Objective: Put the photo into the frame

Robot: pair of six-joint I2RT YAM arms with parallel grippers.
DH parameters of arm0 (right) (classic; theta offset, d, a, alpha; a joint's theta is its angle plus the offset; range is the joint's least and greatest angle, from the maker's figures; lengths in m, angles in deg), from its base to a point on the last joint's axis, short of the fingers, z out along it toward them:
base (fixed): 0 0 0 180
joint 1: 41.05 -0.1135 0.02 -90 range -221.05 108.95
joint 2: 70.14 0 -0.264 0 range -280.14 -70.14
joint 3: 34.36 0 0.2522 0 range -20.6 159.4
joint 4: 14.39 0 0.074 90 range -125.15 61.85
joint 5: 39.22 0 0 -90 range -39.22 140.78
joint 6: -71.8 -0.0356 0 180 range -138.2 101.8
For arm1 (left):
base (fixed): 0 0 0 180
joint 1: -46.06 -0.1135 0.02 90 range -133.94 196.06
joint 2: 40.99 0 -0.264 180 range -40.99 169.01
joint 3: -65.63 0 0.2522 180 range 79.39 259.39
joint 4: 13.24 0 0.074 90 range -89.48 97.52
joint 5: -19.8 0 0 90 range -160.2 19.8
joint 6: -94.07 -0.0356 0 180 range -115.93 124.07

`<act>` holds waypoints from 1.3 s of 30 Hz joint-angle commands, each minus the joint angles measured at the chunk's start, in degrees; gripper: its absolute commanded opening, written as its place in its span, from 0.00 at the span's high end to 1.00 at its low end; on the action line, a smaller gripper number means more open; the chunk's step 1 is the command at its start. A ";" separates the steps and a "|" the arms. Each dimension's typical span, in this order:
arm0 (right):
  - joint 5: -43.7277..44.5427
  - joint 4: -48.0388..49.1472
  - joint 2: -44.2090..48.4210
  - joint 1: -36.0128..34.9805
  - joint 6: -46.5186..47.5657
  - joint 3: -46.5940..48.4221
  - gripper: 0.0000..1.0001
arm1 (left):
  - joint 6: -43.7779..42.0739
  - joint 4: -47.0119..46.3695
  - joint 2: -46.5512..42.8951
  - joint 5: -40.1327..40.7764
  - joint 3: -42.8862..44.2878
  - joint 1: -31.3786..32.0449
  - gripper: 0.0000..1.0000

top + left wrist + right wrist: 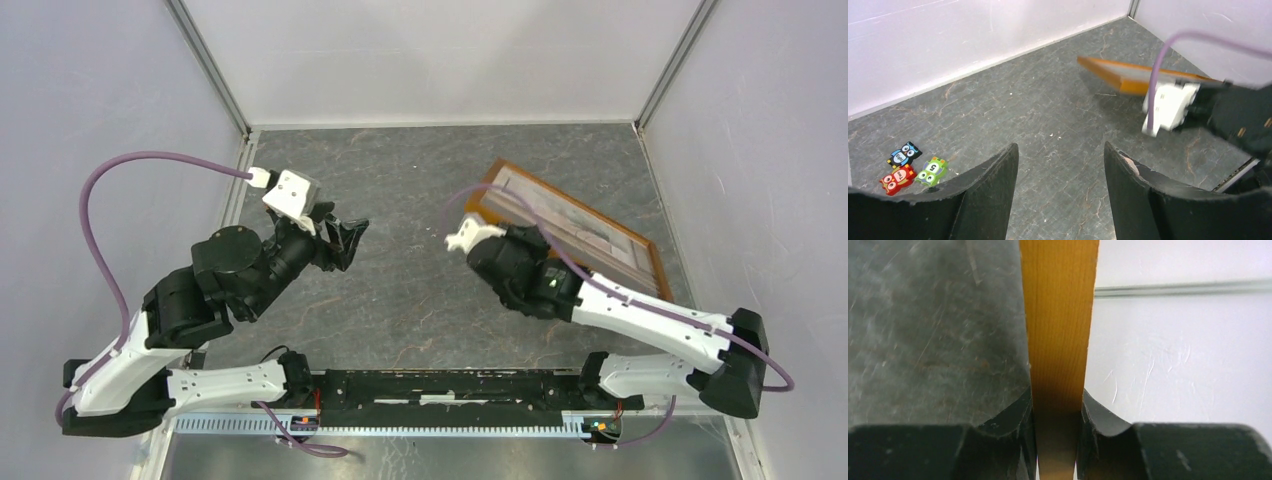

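Observation:
The frame point(640, 243), thin light-brown wood, rests tilted at the right of the mat, one side raised off the surface. Inside its border shows the photo point(572, 222), with pale and brown bands. My right gripper point(512, 238) is shut on the frame's near-left edge. In the right wrist view the wooden edge point(1058, 315) runs straight up between the right gripper's point(1057, 396) fingers. My left gripper point(345, 236) hovers open at the left, apart from the frame. In the left wrist view the left gripper point(1060, 148) holds nothing, and the frame point(1120, 75) lies beyond it.
White enclosure walls point(430, 50) close in the dark marbled mat point(400, 200) at the back and both sides. Three small owl stickers point(910, 167) lie on the mat near the left wall. A purple cable point(1168, 55) loops over the right wrist.

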 commanded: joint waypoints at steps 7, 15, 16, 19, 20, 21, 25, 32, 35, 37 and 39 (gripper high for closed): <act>3.98 13.41 -0.09 -11.52 9.66 -16.38 1.00 | 0.35 -3.30 -1.31 2.05 -0.71 -0.09 0.32; 1.57 18.75 -5.45 -16.57 9.19 -23.33 0.89 | 0.35 -3.81 -2.29 1.86 -1.15 -0.13 0.32; 1.46 19.34 -5.92 -16.81 8.84 -23.63 0.87 | 0.35 -3.91 -2.41 1.74 -1.24 -0.13 0.32; -0.56 21.42 -6.83 -16.99 7.74 -24.97 0.78 | 0.35 -3.99 -2.68 1.49 -1.32 -0.14 0.32; -1.62 21.94 -7.18 -17.09 7.60 -25.41 0.75 | 0.31 -4.10 -2.72 1.50 -1.40 -0.13 0.32; -2.15 22.34 -7.60 -17.28 7.40 -25.75 0.72 | 0.26 -4.26 -2.82 1.49 -1.54 -0.14 0.32; -0.92 23.36 -9.59 -18.20 7.61 -26.47 0.55 | 0.00 -4.19 -3.04 1.88 -1.56 -0.14 0.32; -1.75 23.41 -11.15 -18.60 5.62 -26.44 0.43 | 0.09 -5.43 -5.13 2.51 -2.55 -0.14 0.32; -2.85 21.13 -11.85 -19.12 3.25 -25.05 0.36 | 0.09 -5.98 -5.67 2.15 -2.92 -0.13 0.32; -4.03 17.78 -12.33 -19.65 0.39 -23.09 0.27 | 0.09 -6.47 -6.27 1.47 -3.13 -0.14 0.32; -5.31 15.58 -12.30 -19.85 -2.24 -21.78 0.16 | 0.01 -7.22 -6.82 0.83 -3.70 -0.09 0.32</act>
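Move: The right hand has the frame by its near edge, photo face showing. The frame's middle lies about 8 cm ahead of this hand, 9 cm to its right and a few centimetres lower. The bare table spot it is going to is about 22 cm below, 2 cm ahead and 3 cm to the right; the foot of the right wall is 27 cm to the right, level with the hand and 22 cm below. From the left hand that spot lies roughly 10 cm ahead, 33 cm to the right and 38 cm down. Downward, fast at first and then slower, the right hand lowers the gripped frame some 18 cm towards the table, drawing back about 6 cm and going left nearly as far. The wrist swings counter-clockwise and rolls its left side down, each about 20 degrees. Over the last part the fingers open wide around the near edge, which still rests on the lower finger. ##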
